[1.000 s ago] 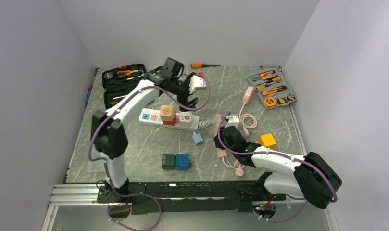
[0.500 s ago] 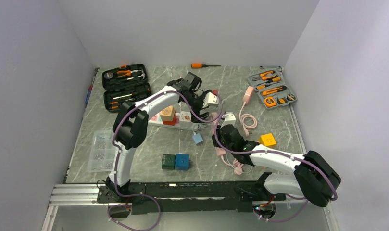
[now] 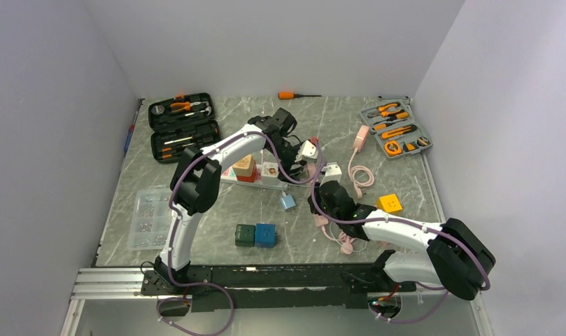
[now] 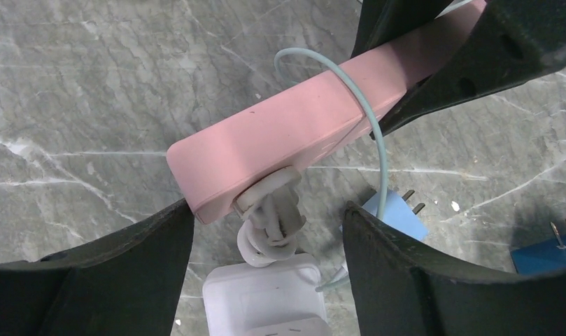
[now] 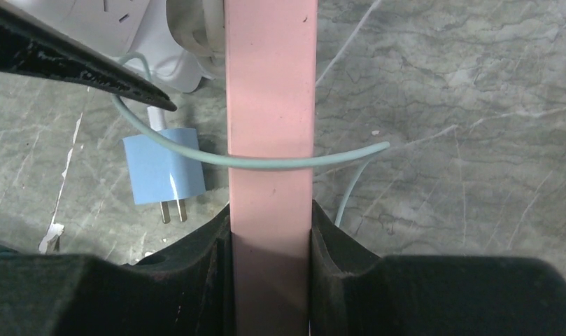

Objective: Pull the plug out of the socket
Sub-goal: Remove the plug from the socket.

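A pink socket strip point(image 5: 271, 105) runs straight up the right wrist view, and my right gripper point(image 5: 271, 238) is shut on it, both pads pressed to its sides. A white plug point(image 4: 269, 210) with a thick white cord sits in the strip's end point(image 4: 294, 133). My left gripper point(image 4: 269, 241) is open astride that plug, with a gap on each side; its left finger point(image 4: 126, 266) is close to the strip's corner. From above, both grippers meet right of the table's centre, left point(image 3: 304, 162) and right point(image 3: 322, 192).
A white adapter block point(image 4: 262, 297) and a blue charger point(image 4: 395, 217) with a pale blue cable lie under the plug. A white power strip point(image 3: 217, 170) with coloured plugs is to the left. Tool cases point(image 3: 182, 122) point(image 3: 395, 129), cubes point(image 3: 255, 234) point(image 3: 390, 203), a screw box point(image 3: 147, 217) surround.
My left arm has swung from the back of the table down and right to the pink socket, and its jaws have narrowed around the white plug. The right gripper kept its hold, barely moving.
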Motion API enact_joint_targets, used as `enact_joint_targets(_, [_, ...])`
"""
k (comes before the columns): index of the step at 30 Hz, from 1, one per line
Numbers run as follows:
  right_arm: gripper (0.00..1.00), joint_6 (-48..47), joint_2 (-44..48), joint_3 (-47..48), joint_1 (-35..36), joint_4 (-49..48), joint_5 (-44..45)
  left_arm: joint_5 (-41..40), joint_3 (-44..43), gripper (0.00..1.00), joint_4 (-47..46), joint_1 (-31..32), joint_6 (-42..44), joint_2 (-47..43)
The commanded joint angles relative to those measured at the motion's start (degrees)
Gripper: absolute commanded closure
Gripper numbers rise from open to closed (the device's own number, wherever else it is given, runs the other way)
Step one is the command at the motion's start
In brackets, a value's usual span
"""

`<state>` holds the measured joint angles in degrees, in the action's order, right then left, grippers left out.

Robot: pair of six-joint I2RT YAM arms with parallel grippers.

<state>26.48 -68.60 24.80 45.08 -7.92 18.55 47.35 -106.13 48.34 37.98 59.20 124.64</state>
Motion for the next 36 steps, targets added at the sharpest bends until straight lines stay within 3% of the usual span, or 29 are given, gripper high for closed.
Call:
enact_joint_targets(1, [1.0, -2.3, 2.7, 3.3, 0.6, -7.8, 0.0, 4.5, -1.9, 0.24, 3.6, 1.7, 1.4, 1.2])
enact_joint_targets(7, [1.0, -2.9, 4.3, 2.6, 0.6, -9.2, 0.6, 4.6, -2.0, 0.33, 3.4, 1.9, -0.1, 2.3])
enact_joint_targets(10, [1.0, -1.8, 4.8, 1.0, 0.7, -10.8, 1.3, 5.1, -3.0, 0.52, 3.2, 1.8, -1.8, 3.0])
enact_joint_targets(12, [1.0, -0.5, 5.0, -0.3, 1.2, -11.7, 2.2, 5.8, -3.0, 0.57, 2.9, 1.5, -3.1, 3.1])
enact_joint_targets(16, [1.0, 1.0, 5.1, -1.7, 3.5, -12.8, 5.8, 6.8, -1.5, 0.5, 1.3, 1.0, -6.1, 3.0])
enact_joint_targets(20, [1.0, 0.2, 6.0, -1.2, 6.7, -13.5, 10.9, 7.4, 0.2, 0.26, 2.0, 0.8, -6.7, 2.5])
enact_joint_targets(24, [1.0, -0.5, 8.0, -0.5, 7.4, -13.6, 12.8, 9.8, 2.6, 0.22, 1.2, -0.1, -6.7, 1.2])
enact_joint_targets(27, [1.0, -0.3, 9.0, -1.4, 7.4, -15.3, 13.3, 11.4, 0.8, 0.31, 4.3, -1.0, -5.4, 2.3])
enact_joint_targets(32, [1.0, 1.3, 7.6, -3.1, 7.4, -17.6, 13.0, 13.2, -1.2, 0.61, 8.1, -2.6, -4.5, 3.6])
enact_joint_targets(36, [1.0, 3.0, 4.5, -3.2, 7.4, -17.1, 11.6, 13.4, 2.0, 0.68, 4.4, -3.6, -5.7, 0.6])
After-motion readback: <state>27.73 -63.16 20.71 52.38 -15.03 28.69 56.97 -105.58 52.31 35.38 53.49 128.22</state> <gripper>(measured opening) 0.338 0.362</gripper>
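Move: The plug, in the left side of the pink socket strip near its far end, lies between and just beyond the left fingers: roughly 1 cm back, 1 cm right and 3 cm below the left hand. From that hand, the white adapter is about 10 cm left, 2 cm back and 5 cm lower; the light-blue charger is some 11 cm back, 5 cm left and 8 cm lower. From the right hand, holding the strip, the plug is about 7 cm ahead, 3 cm left and 2 cm up. Half close the left gripper around the plug, reopen it while easing back and down, then close again to pinch the plug's sides, travelling about 2.5 cm in all and rolling the wrist some 15 degrees. Meanwhile keep the right grip on the pink strip, draw it back about 1 cm, then raise it some 3 cm with its far end tipping up, bringing the plug into the left fingers. ##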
